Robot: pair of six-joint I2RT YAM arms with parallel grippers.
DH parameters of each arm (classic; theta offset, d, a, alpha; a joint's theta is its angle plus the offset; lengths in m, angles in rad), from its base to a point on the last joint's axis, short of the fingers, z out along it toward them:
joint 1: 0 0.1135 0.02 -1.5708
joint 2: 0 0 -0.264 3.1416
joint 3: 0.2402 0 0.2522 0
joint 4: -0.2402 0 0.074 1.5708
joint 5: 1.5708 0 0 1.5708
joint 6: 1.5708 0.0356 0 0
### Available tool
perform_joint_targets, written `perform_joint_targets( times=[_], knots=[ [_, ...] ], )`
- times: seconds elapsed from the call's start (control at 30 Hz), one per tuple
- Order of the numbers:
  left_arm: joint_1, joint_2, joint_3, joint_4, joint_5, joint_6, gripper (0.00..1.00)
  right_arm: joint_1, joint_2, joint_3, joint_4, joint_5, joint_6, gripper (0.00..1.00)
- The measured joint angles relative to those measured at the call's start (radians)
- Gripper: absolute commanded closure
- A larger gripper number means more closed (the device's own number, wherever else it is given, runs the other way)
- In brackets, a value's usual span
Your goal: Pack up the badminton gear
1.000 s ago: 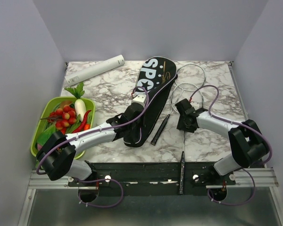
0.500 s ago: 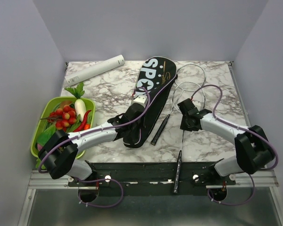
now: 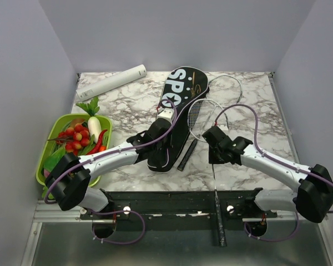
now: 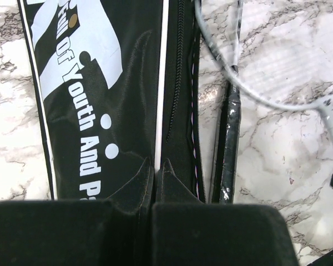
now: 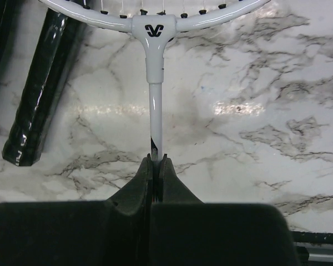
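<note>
The long black bag (image 3: 183, 88) lettered in white lies at the table's middle. My left gripper (image 3: 165, 117) is shut on its white-piped edge, beside the zip (image 4: 180, 83). The left wrist view shows the tips (image 4: 154, 163) pinching that edge. My right gripper (image 3: 212, 136) is shut on the thin white shaft (image 5: 155, 111) of one racket. That racket's stringed head (image 3: 201, 113) overlaps the bag's right side, and its black handle (image 3: 217, 216) reaches past the table's near edge. The second racket's handle (image 3: 187, 154) lies right of the bag, its head (image 3: 227, 83) behind.
A green tray (image 3: 51, 133) of toy vegetables sits at the left. A white cylinder (image 3: 112, 81) lies at the back left. The black base rail (image 3: 172, 202) runs along the near edge, crossed by the held racket's handle.
My right gripper has shut on the racket's shaft and carried it left, so its head now overlaps the bag. The handle has slid further out over the near edge. The left gripper stays shut on the bag.
</note>
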Motion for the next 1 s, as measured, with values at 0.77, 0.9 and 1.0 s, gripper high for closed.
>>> perform_joint_targets(
  times=[0.77, 0.9, 1.0],
  knots=[
    [-0.086, -0.032, -0.095, 0.043, 0.01, -0.042, 1.0, 0.009, 0.502, 0.393, 0.121, -0.071, -0.051, 0.99],
    [-0.106, -0.033, -0.124, 0.05, 0.011, -0.054, 1.0, -0.054, 0.606, 0.493, 0.168, -0.089, -0.075, 0.99],
    [-0.121, -0.033, -0.13, 0.054, 0.011, -0.058, 1.0, -0.089, 0.671, 0.557, 0.22, -0.106, -0.083, 0.99]
  ],
)
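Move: The right hand holds a racket by its shaft; the bag's open side lies about 15 cm ahead, 13 cm to its left and 5 cm below. The loose handle on the table is some 3 cm ahead and 11 cm left, 6 cm lower. From the left hand, already pinching the bag's piped edge, the opening's middle lies roughly 7 cm ahead, 7 cm right and 3 cm below. Right hand feeds the racket head roughly 15 cm forward-left into the bag, whose edge the left drags back. ##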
